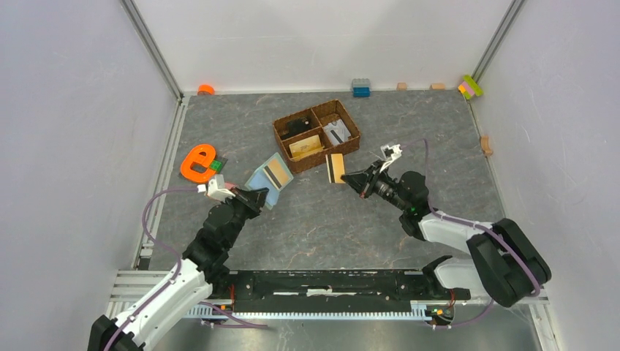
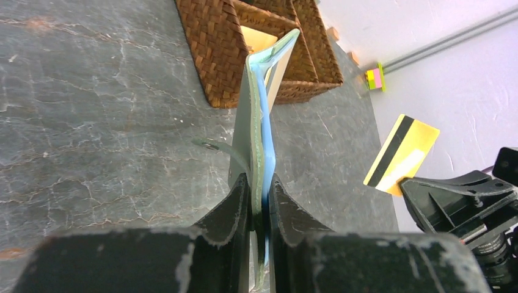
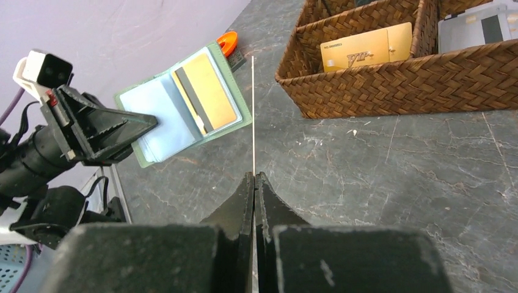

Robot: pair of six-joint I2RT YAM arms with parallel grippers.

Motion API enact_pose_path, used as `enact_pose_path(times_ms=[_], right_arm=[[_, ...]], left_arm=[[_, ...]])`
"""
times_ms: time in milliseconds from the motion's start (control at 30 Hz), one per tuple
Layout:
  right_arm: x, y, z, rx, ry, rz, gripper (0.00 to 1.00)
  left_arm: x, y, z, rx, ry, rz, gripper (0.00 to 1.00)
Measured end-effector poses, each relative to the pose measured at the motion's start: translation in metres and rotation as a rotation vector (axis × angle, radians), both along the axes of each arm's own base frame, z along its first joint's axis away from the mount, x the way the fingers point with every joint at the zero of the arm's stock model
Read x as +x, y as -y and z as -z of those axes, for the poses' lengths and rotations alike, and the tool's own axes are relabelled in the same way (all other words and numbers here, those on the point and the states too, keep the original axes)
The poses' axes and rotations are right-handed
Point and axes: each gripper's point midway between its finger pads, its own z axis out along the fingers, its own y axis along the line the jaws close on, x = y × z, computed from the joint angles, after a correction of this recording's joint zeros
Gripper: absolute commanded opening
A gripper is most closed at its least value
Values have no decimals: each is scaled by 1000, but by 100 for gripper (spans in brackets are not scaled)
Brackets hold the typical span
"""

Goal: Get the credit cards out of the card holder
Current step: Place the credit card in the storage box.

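Note:
The card holder [image 1: 260,180] hangs open above the table, sage-green outside and pale blue inside. My left gripper [image 1: 256,195] is shut on its lower edge. In the left wrist view the holder [image 2: 258,122] shows edge-on between the fingers. One tan-orange credit card [image 3: 206,91] with a black stripe sits in a slot of the holder [image 3: 160,113]. My right gripper [image 1: 349,176] is shut on a second credit card [image 1: 335,168], yellow-tan with a black stripe, held free of the holder in front of the basket. That card [image 3: 253,110] is a thin edge-on line in the right wrist view.
A brown wicker divided basket [image 1: 352,139] stands behind both grippers, with a gold card [image 3: 366,47] and a grey card [image 3: 482,27] in its compartments. An orange letter-e shape [image 1: 197,162] with a green block lies at the left. Small blocks [image 1: 360,88] line the back wall.

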Motion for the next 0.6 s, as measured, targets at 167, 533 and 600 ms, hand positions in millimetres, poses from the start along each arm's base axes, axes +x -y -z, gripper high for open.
enact_pose_path(times_ms=[167,533,600], right_arm=[[24,-20,-8,-61,23,-24,0],[103,-47,-37,-406,257,2,0],[112,-55,-27,-500,273,-14,0]], left_arm=[[0,-11,0,-11,-5,-61,2],[-3,-21,-10,-27,29,-97,2],[-3,-21,-10,-27,29,-97,2]])
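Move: From my right hand, which already holds the gold card, the storage box's gold-card compartment lies about 12 cm ahead, 11 cm to the left and some 13 cm below. The silver-card compartment is about 15 cm ahead and 2 cm left, the black-card one roughly 18 cm ahead and 14 cm left, both at the same depth. From my left hand the gold-card compartment lies about 15 cm ahead, 11 cm right and 12 cm lower. I swing the pinched card over the box's near rim with my right hand, forward about 11 cm and left about half as far, arching up 5 cm and then starting down towards the gold-card compartment. On the way I roll the wrist some 30 degrees and dip the fingertips. My left hand keeps the card holder and eases 2 cm left. ##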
